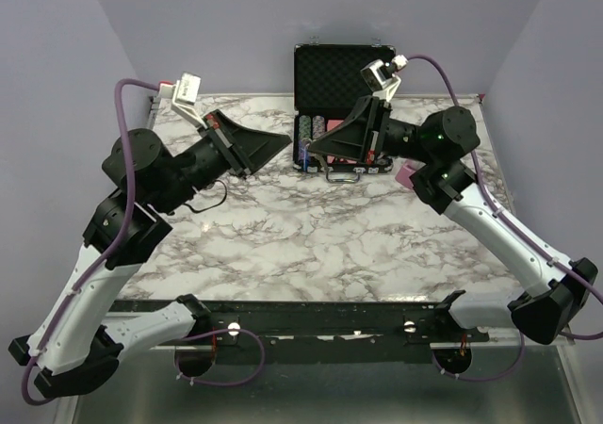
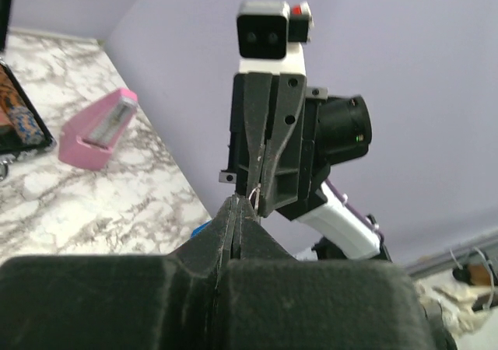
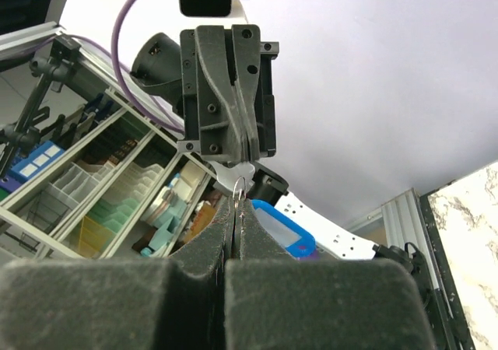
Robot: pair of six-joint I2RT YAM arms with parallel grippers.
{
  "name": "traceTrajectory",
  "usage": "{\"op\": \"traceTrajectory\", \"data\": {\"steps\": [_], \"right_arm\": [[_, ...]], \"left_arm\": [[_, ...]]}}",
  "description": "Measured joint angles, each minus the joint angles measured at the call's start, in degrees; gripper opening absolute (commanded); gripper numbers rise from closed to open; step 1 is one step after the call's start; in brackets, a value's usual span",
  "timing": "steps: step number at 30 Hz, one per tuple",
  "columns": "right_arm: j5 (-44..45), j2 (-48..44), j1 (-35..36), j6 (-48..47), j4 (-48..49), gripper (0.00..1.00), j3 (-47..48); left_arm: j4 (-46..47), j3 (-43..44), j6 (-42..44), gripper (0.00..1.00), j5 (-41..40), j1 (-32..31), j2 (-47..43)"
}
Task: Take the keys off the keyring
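Both grippers face each other tip to tip above the table's back middle. In the right wrist view my right gripper (image 3: pixel 238 204) is shut on the keyring (image 3: pixel 240 185), a thin silvery loop standing out of its tips. My left gripper (image 3: pixel 247 159) is shut and empty, with a gap between its tips and the loop. The keys' blue plastic head (image 3: pixel 282 229) hangs beside my right jaws. In the left wrist view the keyring (image 2: pixel 254 196) shows between my left gripper (image 2: pixel 237 202) and the right gripper (image 2: pixel 261 198), and a blue sliver (image 2: pixel 201 229) peeks out lower left.
An open black chip case (image 1: pixel 341 71) stands at the back of the marble table (image 1: pixel 311 245), just behind the facing grippers (image 1: pixel 285 139) (image 1: pixel 309 147). A pink wedge (image 1: pixel 407 172) (image 2: pixel 97 132) lies right of the case. A black cable lies under the left arm.
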Motion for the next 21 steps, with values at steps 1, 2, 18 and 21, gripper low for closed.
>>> {"op": "traceTrajectory", "data": {"steps": [1, 2, 18, 21], "right_arm": [[0.1, -0.1, 0.0, 0.2, 0.4, 0.01, -0.1], [0.2, -0.2, -0.1, 0.4, 0.8, 0.01, -0.2], [-8.8, 2.0, -0.1, 2.5, 3.7, 0.01, 2.1], [-12.9, 2.3, -0.1, 2.3, 2.9, 0.01, 2.8]], "left_arm": [[0.0, -0.2, -0.2, 0.0, -1.2, 0.0, -0.7], [-0.1, -0.2, -0.3, 0.0, -2.4, 0.1, -1.3], [-4.7, 9.9, 8.0, 0.53, 2.7, 1.8, 1.9], [-7.7, 13.1, 11.3, 0.64, 9.2, 4.1, 3.7]]}}
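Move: The keyring, pinched at the tips of the shut right fingers, lies about 3 cm to the right of the left hand, 1 cm back and roughly level with it. The blue tag hangs some 4 cm below the left hand, 2 cm back and 2 cm right, and the key sticks out about 4 cm to its right, 3 cm back and 1 cm lower. From the right hand, the keyring is only about 1 cm to the left, straight level. The left hand, fingers still shut and clear of the ring, springs away to its left by about 3 cm and up 2 cm, then comes a little way right again while rising further and drawing back, its fingers opening to about half and the hand rolling some 10 degrees about their line. The right hand keeps its pinch on the keyring, rises slightly, then draws back about 3 cm and sinks a little, turning some 10 degrees counter-clockwise. ##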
